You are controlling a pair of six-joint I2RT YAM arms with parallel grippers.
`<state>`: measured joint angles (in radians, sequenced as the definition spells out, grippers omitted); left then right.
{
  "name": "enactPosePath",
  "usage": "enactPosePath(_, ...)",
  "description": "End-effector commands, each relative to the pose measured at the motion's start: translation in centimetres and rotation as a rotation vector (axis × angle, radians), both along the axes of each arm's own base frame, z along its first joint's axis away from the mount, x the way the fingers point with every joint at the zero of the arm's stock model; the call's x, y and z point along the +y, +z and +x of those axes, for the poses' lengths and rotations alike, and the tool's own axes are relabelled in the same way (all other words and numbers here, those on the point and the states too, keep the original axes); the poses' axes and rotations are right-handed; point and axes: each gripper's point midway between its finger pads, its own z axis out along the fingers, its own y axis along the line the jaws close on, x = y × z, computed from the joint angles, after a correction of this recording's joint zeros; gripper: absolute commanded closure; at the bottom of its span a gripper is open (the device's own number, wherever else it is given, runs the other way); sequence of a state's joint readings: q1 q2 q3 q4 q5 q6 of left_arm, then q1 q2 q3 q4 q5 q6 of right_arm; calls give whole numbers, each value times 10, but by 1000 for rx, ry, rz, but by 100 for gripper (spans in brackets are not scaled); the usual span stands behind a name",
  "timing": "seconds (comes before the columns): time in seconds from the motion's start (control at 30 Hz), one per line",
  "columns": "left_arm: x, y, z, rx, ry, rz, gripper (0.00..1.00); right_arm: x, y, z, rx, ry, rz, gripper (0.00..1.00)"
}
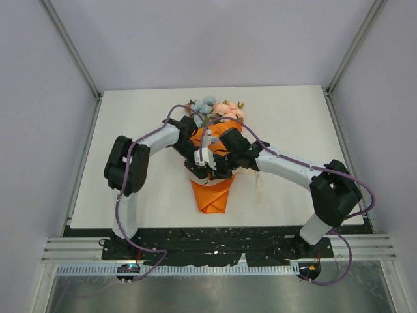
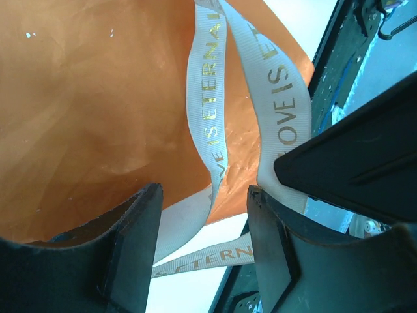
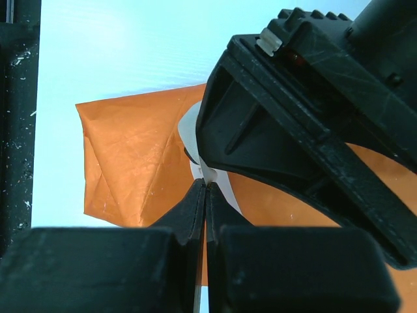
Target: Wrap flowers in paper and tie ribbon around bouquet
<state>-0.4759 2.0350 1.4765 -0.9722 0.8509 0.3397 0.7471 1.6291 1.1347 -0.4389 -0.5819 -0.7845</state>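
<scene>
The bouquet lies mid-table, its flowers (image 1: 215,107) toward the far side and the orange paper (image 1: 212,194) cone pointing at me. Both grippers meet over the cone's middle. My left gripper (image 1: 197,162) (image 2: 203,195) is open, and two strands of the cream ribbon (image 2: 207,98) printed with gold letters hang loose between its fingers (image 2: 133,248) against the paper (image 2: 85,117). My right gripper (image 1: 219,163) (image 3: 206,186) is shut on a thin edge of the ribbon (image 3: 208,172) just above the paper (image 3: 130,156). The stems are hidden inside the cone.
A loose tail of ribbon (image 1: 260,186) trails on the white table (image 1: 130,130) right of the cone. In the right wrist view the left gripper's black body (image 3: 313,111) crowds in close above my shut fingers. Grey walls enclose the table.
</scene>
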Motion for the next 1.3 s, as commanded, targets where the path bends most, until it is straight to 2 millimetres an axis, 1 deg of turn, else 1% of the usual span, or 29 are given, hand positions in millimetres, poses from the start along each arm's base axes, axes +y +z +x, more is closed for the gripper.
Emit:
enactPosePath(0.0, 0, -1, -1, -40, -50, 23, 42, 9, 16, 0, -45, 28, 51, 95)
enactPosePath(0.07, 1, -4, -1, -39, -55, 27, 44, 9, 14, 0, -42, 29, 50, 94)
enactPosePath(0.2, -2, -4, -3, -29, -58, 8, 57, 9, 10, 0, -36, 27, 42, 95)
enactPosePath(0.27, -4, 0, -3, -27, -57, -13, 65, 8, 8, 0, -33, 24, 36, 95)
enactPosePath(0.3, -6, 3, -2, -31, -57, -26, 71, 7, 6, 0, -32, 26, 32, 94)
enactPosePath(0.4, -8, 14, 3, -36, -44, -60, 96, 6, 3, -2, -28, 28, 26, 94)
enactPosePath(0.43, -8, 17, 8, -43, -26, -62, 100, 7, 3, -2, -29, 29, 27, 95)
enactPosePath(0.53, -6, 34, 34, -93, 48, -74, 100, 7, 2, -2, -24, 29, 26, 94)
enactPosePath(0.63, 2, 52, 77, -178, 184, -86, 100, 9, -1, 2, -26, 21, 24, 94)
enactPosePath(0.67, 7, 60, 91, -185, 252, -93, 100, 9, -1, 5, -28, 6, 20, 94)
enactPosePath(0.7, 12, 64, 99, -179, 298, -100, 100, 10, -4, 8, -23, -6, 13, 95)
enactPosePath(0.73, 19, 67, 108, -186, 338, -95, 100, 11, -2, 13, -21, -28, 12, 95)
enactPosePath(0.77, 26, 67, 114, -198, 363, -82, 100, 11, -5, 16, -8, -43, 5, 95)
enactPosePath(0.8, 32, 65, 115, -204, 373, -71, 100, 14, -3, 21, 3, -74, 8, 94)
enactPosePath(0.83, 37, 65, 115, -216, 381, -61, 100, 12, -4, 27, 9, -103, 5, 94)
enactPosePath(0.9, 45, 63, 112, -218, 395, -64, 100, 13, 4, 39, 51, -184, 22, 85)
enactPosePath(0.93, 46, 64, 110, -216, 397, -74, 100, 12, 6, 41, 68, -200, 29, 73)
enactPosePath(1.0, 46, 63, 104, -204, 392, -94, 100, 7, 18, 52, 105, -251, 67, 58)
enactPosePath(1.07, 41, 66, 99, -189, 387, -130, 100, 5, 34, 61, 159, -287, 126, 54)
enactPosePath(1.1, 39, 66, 97, -179, 384, -146, 100, 3, 45, 67, 194, -306, 169, 53)
enactPosePath(1.17, 35, 71, 94, -165, 379, -177, 100, 4, 57, 79, 202, -331, 215, 49)
enactPosePath(1.2, 34, 72, 93, -160, 376, -189, 100, 5, 59, 85, 187, -338, 226, 42)
enactPosePath(1.23, 34, 73, 93, -156, 382, -193, 100, 7, 61, 89, 172, -344, 232, 39)
enactPosePath(1.27, 33, 75, 93, -157, 382, -201, 100, 10, 58, 92, 170, -342, 234, 34)
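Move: Between the left hand's open fingers runs the ribbon, roughly 1 cm below the hand point and 1 cm to its right. The right hand, some 3 cm farther back and about 4 cm to the right, still pinches this ribbon at its own fingertips. The blossoms lie some 25 cm ahead of the left hand and 4 cm right; the folded paper end, about 12 cm back and 3 cm right. Closing on the ribbon beside the right fingertips, the left hand shuts its open fingers, then draws the ribbon forward about 10 cm and a little left and up, turning some 20 degrees counter-clockwise. The right hand first waits, dips 2–3 cm, then opens to let go and moves forward about 8 cm, finally rising and turning clockwise. ##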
